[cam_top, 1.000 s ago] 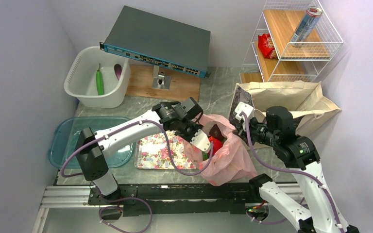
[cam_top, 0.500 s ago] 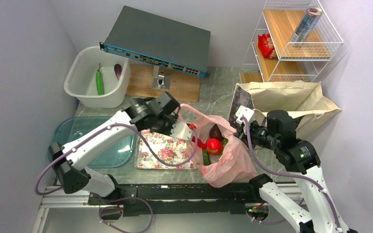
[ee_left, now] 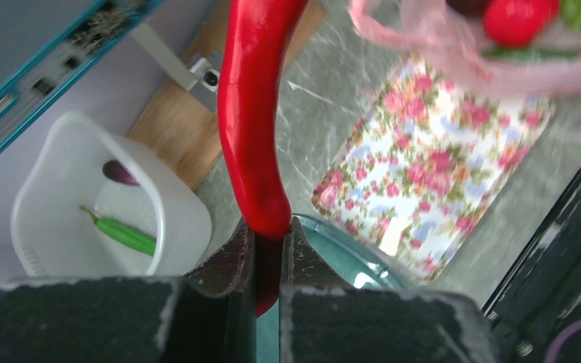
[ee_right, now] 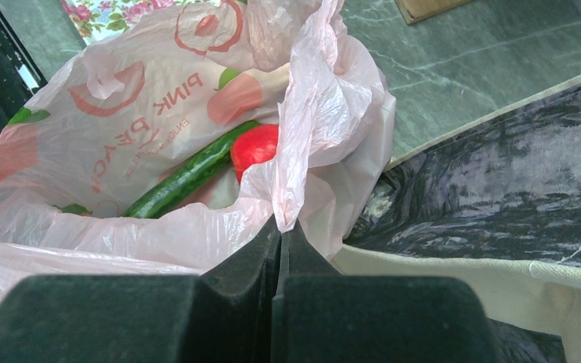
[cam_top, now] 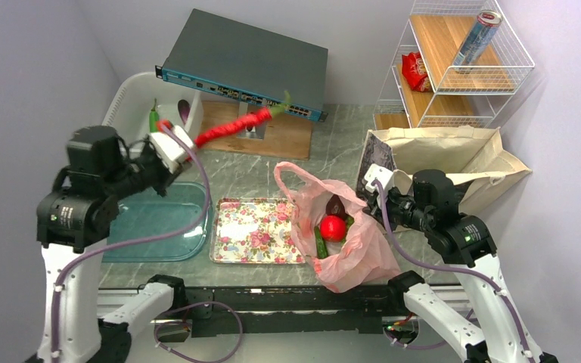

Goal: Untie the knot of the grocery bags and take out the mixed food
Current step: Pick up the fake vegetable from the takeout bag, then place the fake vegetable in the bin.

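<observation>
The pink plastic bag (cam_top: 359, 257) lies with its mouth wide; no knot shows on it. Inside it I see a red apple (cam_top: 333, 227), a long green cucumber (ee_right: 189, 175) and a dark plum (cam_top: 337, 205). My right gripper (ee_right: 281, 227) is shut on the bag's right rim, holding it up beside the beige tote (cam_top: 454, 155). My left gripper (ee_left: 267, 234) is shut on the tip of a long red pepper (ee_left: 253, 113). It holds the pepper in the air at the left, next to the white basket (cam_top: 125, 94).
The white basket holds a green pepper (ee_left: 125, 233) and a purple eggplant (ee_left: 119, 172). A teal tray (cam_top: 159, 227) and a floral tray (cam_top: 257, 231) lie at the front. A network switch (cam_top: 250, 64) stands at the back. A wire shelf (cam_top: 499, 64) holds a can (cam_top: 478, 38) and a red packet (cam_top: 414, 72).
My left arm has pulled the red pepper out of the pink bag and swung left and up toward the white basket. The right gripper has kept its hold on the bag's rim.
</observation>
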Robot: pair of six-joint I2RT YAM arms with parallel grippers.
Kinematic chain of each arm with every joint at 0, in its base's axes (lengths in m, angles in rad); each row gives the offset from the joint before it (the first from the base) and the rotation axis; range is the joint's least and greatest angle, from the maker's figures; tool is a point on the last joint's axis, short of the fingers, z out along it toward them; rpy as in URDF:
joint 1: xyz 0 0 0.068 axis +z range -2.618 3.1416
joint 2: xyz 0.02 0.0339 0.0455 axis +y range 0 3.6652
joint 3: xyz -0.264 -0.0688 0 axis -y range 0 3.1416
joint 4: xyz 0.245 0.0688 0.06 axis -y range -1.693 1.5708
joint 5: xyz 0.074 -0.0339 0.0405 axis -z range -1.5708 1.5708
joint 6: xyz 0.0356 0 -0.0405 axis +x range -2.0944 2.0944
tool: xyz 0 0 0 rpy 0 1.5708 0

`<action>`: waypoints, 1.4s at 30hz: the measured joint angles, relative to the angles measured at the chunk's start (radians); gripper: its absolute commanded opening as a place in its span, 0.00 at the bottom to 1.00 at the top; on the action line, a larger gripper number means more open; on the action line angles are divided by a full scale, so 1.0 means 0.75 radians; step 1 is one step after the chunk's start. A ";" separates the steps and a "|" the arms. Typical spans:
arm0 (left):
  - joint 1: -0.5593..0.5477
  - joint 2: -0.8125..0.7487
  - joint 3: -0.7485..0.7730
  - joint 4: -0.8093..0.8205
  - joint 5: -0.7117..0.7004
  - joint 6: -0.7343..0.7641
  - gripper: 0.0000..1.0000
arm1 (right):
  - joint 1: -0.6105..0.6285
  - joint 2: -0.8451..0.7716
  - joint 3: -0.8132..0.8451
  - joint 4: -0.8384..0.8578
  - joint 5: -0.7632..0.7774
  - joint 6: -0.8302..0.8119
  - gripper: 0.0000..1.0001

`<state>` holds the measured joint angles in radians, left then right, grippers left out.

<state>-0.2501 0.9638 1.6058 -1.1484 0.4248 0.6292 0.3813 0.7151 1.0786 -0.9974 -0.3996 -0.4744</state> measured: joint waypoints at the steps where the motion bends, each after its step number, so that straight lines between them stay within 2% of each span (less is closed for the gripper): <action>1: 0.070 0.006 0.041 0.009 0.040 -0.063 0.00 | 0.000 0.004 0.000 0.000 -0.001 0.000 0.00; 6: 0.696 0.153 0.197 0.159 0.293 -0.468 0.00 | 0.000 0.037 0.000 -0.001 -0.003 -0.002 0.00; 8: 0.864 0.246 0.239 0.196 0.308 -0.585 0.00 | 0.000 0.047 0.000 -0.002 -0.004 -0.003 0.00; 10: 0.963 0.362 0.297 0.218 0.282 -0.656 0.00 | 0.000 0.053 0.001 -0.004 -0.004 -0.005 0.00; 18: 1.062 0.906 0.449 0.244 -0.021 -0.679 0.00 | 0.000 0.086 0.007 -0.006 -0.003 -0.006 0.00; 25: 1.055 1.383 0.682 0.241 -0.069 -0.656 0.00 | 0.000 0.144 0.057 -0.014 0.009 -0.008 0.00; 28: 1.025 1.539 0.812 0.247 -0.083 -0.645 0.04 | 0.000 0.156 0.067 -0.037 0.014 -0.011 0.00; 30: 0.992 1.612 0.863 0.273 -0.086 -0.630 0.13 | 0.000 0.156 0.072 -0.056 0.023 -0.012 0.00; 35: 0.924 1.647 0.868 0.342 -0.082 -0.582 0.71 | 0.000 0.165 0.104 -0.093 0.040 -0.011 0.00; 38: 0.899 1.648 0.896 0.358 -0.069 -0.567 0.95 | 0.000 0.170 0.109 -0.095 0.046 -0.009 0.00; 39: 0.898 1.641 0.892 0.371 -0.063 -0.567 0.99 | 0.000 0.172 0.109 -0.095 0.047 -0.007 0.00; 42: 0.919 1.594 0.822 0.402 -0.035 -0.552 0.99 | 0.000 0.174 0.109 -0.095 0.048 -0.005 0.00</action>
<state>0.4389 2.1593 2.2223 -0.8467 0.3988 0.2150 0.3813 0.8455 1.1603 -1.0683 -0.3637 -0.4782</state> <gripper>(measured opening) 0.984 0.007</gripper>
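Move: The white basket that the red chili is being taken to has its middle about 33 cm ahead of the left hand, 25 cm to its left and 30 cm below. In the basket the eggplant lies some 37 cm ahead and 14 cm left of the hand; the wooden board is about 33 cm ahead and 12 cm right, the teal tub 4 cm ahead and 20 cm left. From the right hand, the basket's middle lies roughly 36 cm ahead, 70 cm left and 19 cm lower. The red chili, already pinched by one end in the left hand, is swung forward and left in a rising, then sinking arc to the white basket, about 30 cm each way and ending some 17 cm lower, while the wrist turns counter-clockwise by over 50 degrees and tips down. The fingers then open wide and let go of the chili; the right hand keeps its pinch on the pink bag's rim, nearly still. ##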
